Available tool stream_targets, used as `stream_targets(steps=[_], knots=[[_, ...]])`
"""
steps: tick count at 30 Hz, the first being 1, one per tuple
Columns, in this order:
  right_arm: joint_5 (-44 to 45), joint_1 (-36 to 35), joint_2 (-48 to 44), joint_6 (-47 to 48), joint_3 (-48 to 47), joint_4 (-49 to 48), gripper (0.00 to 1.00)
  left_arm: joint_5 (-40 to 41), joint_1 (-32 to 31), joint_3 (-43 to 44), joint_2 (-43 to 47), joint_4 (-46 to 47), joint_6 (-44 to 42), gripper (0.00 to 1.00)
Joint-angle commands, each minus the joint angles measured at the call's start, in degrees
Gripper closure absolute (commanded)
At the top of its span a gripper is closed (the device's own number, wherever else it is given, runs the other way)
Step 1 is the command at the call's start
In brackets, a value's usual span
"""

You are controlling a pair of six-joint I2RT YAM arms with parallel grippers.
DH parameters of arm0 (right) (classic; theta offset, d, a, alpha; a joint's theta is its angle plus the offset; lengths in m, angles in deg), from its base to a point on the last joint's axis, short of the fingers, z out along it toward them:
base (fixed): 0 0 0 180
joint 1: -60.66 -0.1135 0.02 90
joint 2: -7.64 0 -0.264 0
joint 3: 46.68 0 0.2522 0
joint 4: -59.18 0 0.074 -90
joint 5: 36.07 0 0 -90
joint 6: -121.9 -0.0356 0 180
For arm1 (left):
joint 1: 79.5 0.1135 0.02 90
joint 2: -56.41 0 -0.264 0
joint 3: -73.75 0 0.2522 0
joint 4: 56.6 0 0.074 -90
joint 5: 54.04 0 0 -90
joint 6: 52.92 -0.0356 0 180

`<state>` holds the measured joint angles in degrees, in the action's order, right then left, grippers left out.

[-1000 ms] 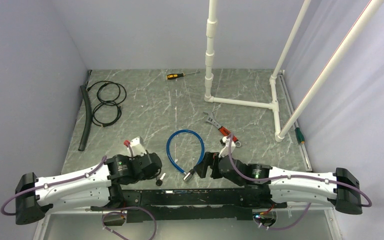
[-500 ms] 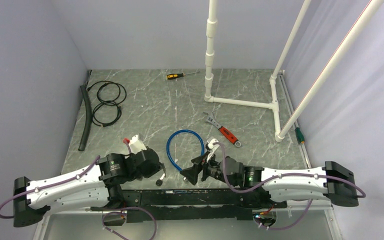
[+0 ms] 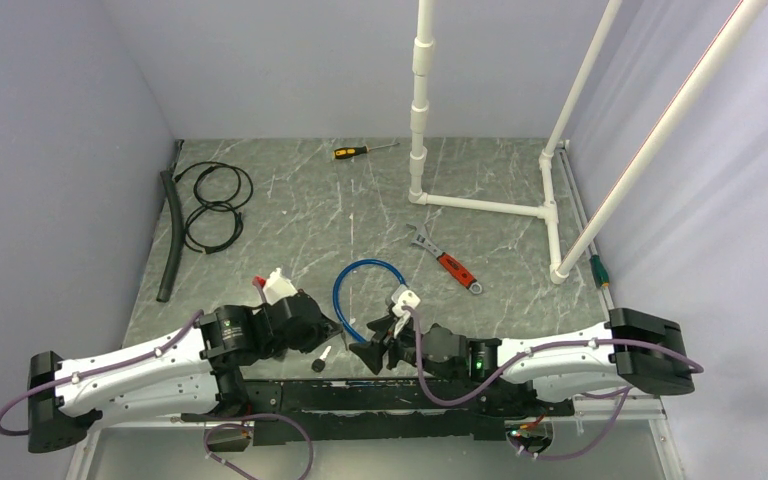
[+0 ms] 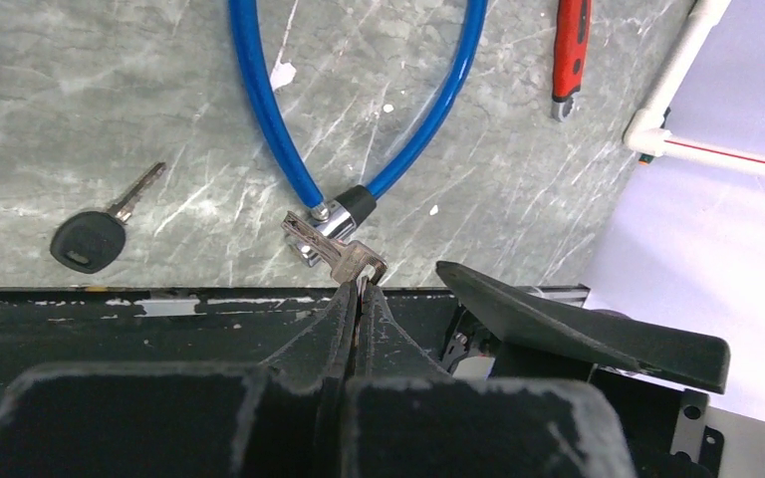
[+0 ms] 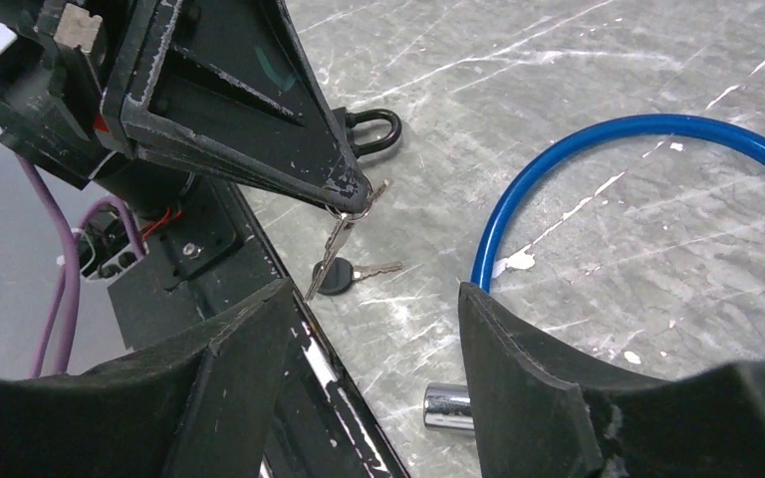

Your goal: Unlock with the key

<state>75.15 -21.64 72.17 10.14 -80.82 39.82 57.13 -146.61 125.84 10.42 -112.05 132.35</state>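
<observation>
The lock is a blue cable loop (image 3: 338, 290) whose chrome end (image 5: 448, 406) lies on the table beside a black collar (image 4: 359, 204). My left gripper (image 4: 361, 289) is shut on a silver key (image 4: 354, 261). In the right wrist view that key (image 5: 334, 244) hangs from a ring at the left gripper's tip, above the table and apart from the chrome end. A second, black-headed key (image 4: 90, 239) lies loose near the table's front edge. My right gripper (image 5: 374, 289) is open and low over the table. The chrome end lies just inside its right finger (image 5: 528, 388).
A small black padlock (image 5: 374, 129) lies behind the left gripper. A red-handled wrench (image 3: 450, 262) sits right of the loop. At the back are a screwdriver (image 3: 355, 152), coiled black cables (image 3: 215, 200), a black hose (image 3: 168, 235) and a white pipe frame (image 3: 480, 205). A black rail (image 3: 380, 395) runs along the near edge.
The right arm has swung left to the cable's chrome end and its jaws have narrowed. The left gripper has edged right with the key.
</observation>
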Motion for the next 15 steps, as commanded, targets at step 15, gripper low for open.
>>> stream_targets(steps=[15], knots=[[4.8, -2.7, 9.4, 1.3, -8.7, -1.8, 0.62, 0.9, -0.2, -0.5, 2.8, 2.8, 4.2, 1.00]])
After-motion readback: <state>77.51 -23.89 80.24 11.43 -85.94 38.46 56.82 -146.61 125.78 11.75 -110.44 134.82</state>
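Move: The held key hangs just under the left hand's shut fingertips, about 1 cm forward, 1 cm right and 2 cm down. From the right hand it lies some 4 cm left, 2 cm forward and 1 cm lower. On the table about 12 cm below the right hand are the cable lock's cylinder, 4 cm ahead and 3 cm right, and the black key, 3 cm ahead and 9 cm left. Right hand slides about 2.5 cm left towards the held key, fingers part-closing; left keeps hold, rising 1 cm. ##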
